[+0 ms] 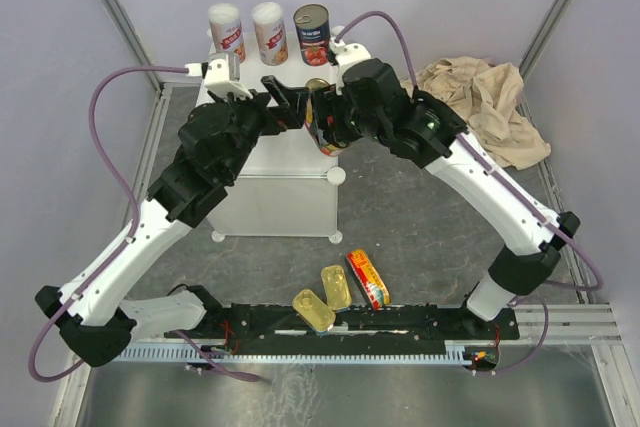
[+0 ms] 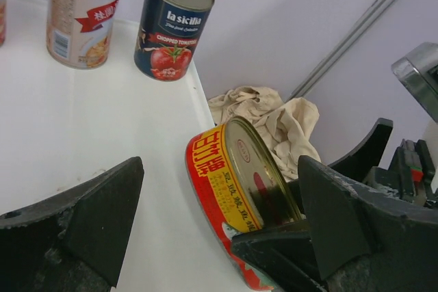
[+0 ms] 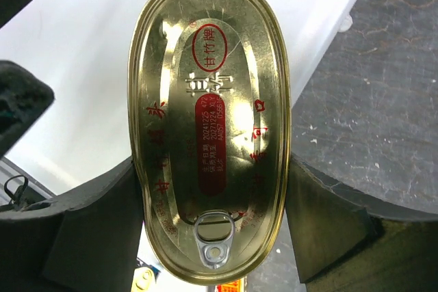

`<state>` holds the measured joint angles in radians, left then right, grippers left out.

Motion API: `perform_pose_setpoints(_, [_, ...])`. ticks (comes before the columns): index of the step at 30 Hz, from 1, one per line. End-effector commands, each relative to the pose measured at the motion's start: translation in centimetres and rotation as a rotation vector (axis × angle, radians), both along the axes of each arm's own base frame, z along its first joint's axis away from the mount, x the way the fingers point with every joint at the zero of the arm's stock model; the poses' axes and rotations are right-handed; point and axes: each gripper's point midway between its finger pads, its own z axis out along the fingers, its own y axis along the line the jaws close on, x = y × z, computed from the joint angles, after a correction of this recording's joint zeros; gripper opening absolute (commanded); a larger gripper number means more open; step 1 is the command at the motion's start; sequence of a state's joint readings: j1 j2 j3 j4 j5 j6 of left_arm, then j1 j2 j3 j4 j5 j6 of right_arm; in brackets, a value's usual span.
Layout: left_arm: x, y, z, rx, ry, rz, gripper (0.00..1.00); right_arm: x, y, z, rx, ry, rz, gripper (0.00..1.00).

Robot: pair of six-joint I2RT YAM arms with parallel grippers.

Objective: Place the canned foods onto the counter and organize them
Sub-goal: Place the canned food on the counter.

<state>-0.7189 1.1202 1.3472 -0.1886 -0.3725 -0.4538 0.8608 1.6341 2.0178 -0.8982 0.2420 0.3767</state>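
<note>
My right gripper is shut on a red-yellow oblong flat tin, pads on its two long sides and the gold lid facing the camera. The tin stands tilted on edge over the right part of the counter; I cannot tell whether it touches. My left gripper is open beside it, fingers wide and off the tin. At the counter's back stand two white-and-red cylinders and a dark can with a red label.
On the table in front of the counter lie two gold tins and another red-yellow tin. A beige cloth is heaped at the back right. Both arms meet over the counter top.
</note>
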Motion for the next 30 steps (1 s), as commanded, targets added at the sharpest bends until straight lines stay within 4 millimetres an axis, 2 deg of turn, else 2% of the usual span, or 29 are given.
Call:
perform_pose_setpoints(1, [-0.2, 2.3, 2.6, -0.098, -0.073, 0.084, 0.99, 0.8, 0.9, 4.9, 0.043, -0.125, -0.018, 0.17])
perform_pose_setpoints(16, [-0.4, 5.3, 1.2, -0.095, -0.083, 0.189, 0.99, 3.4, 4.5, 1.6, -0.027, -0.094, -0.018, 0.18])
perform_pose_setpoints(20, [-0.3, 5.6, 1.2, -0.093, -0.082, 0.199, 0.99, 3.7, 5.0, 1.0, -0.027, -0.088, -0.017, 0.22])
perform_pose_setpoints(22, [-0.2, 5.6, 1.1, -0.093, -0.08, 0.201, 0.99, 3.6, 5.4, 0.7, -0.022, -0.084, -0.009, 0.31])
perform_pose_setpoints(24, [-0.1, 5.4, 0.9, -0.095, -0.076, 0.199, 0.99, 3.5, 5.7, 0.6, -0.015, -0.082, 0.001, 0.44])
perform_pose_setpoints(28, [0.0, 5.3, 0.7, -0.098, -0.069, 0.199, 0.99, 3.1, 5.9, 0.6, 0.004, -0.087, 0.016, 0.76])
perform_pose_setpoints(30, [0.1, 5.3, 0.7, -0.099, -0.068, 0.199, 0.99, 3.0, 5.8, 0.9, 0.012, -0.093, 0.017, 0.84])
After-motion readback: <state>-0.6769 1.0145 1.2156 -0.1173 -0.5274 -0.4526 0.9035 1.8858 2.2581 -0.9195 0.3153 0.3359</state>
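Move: Ahead and to the left of the right hand, which already grips the oval canned food, lies the bare patch of counter it is bound for: about 4 cm forward, 6 cm left and 8 cm below. The tomato can stands roughly 24 cm ahead and 2 cm left, with the white-lidded can nearest it some 24 cm ahead and 11 cm left. From the empty left hand, that patch is some 4 cm forward, 1 cm right and 14 cm below. Carrying the gripped oval can farther in over the counter from its right side, the right hand goes about 5 cm left and 3 cm forward, sinking some 2 cm midway towards the bare patch, its grip kept and its left side dipping slightly. The open left hand shifts about 5 cm left ahead of it, turning some 10 degrees counter-clockwise. ##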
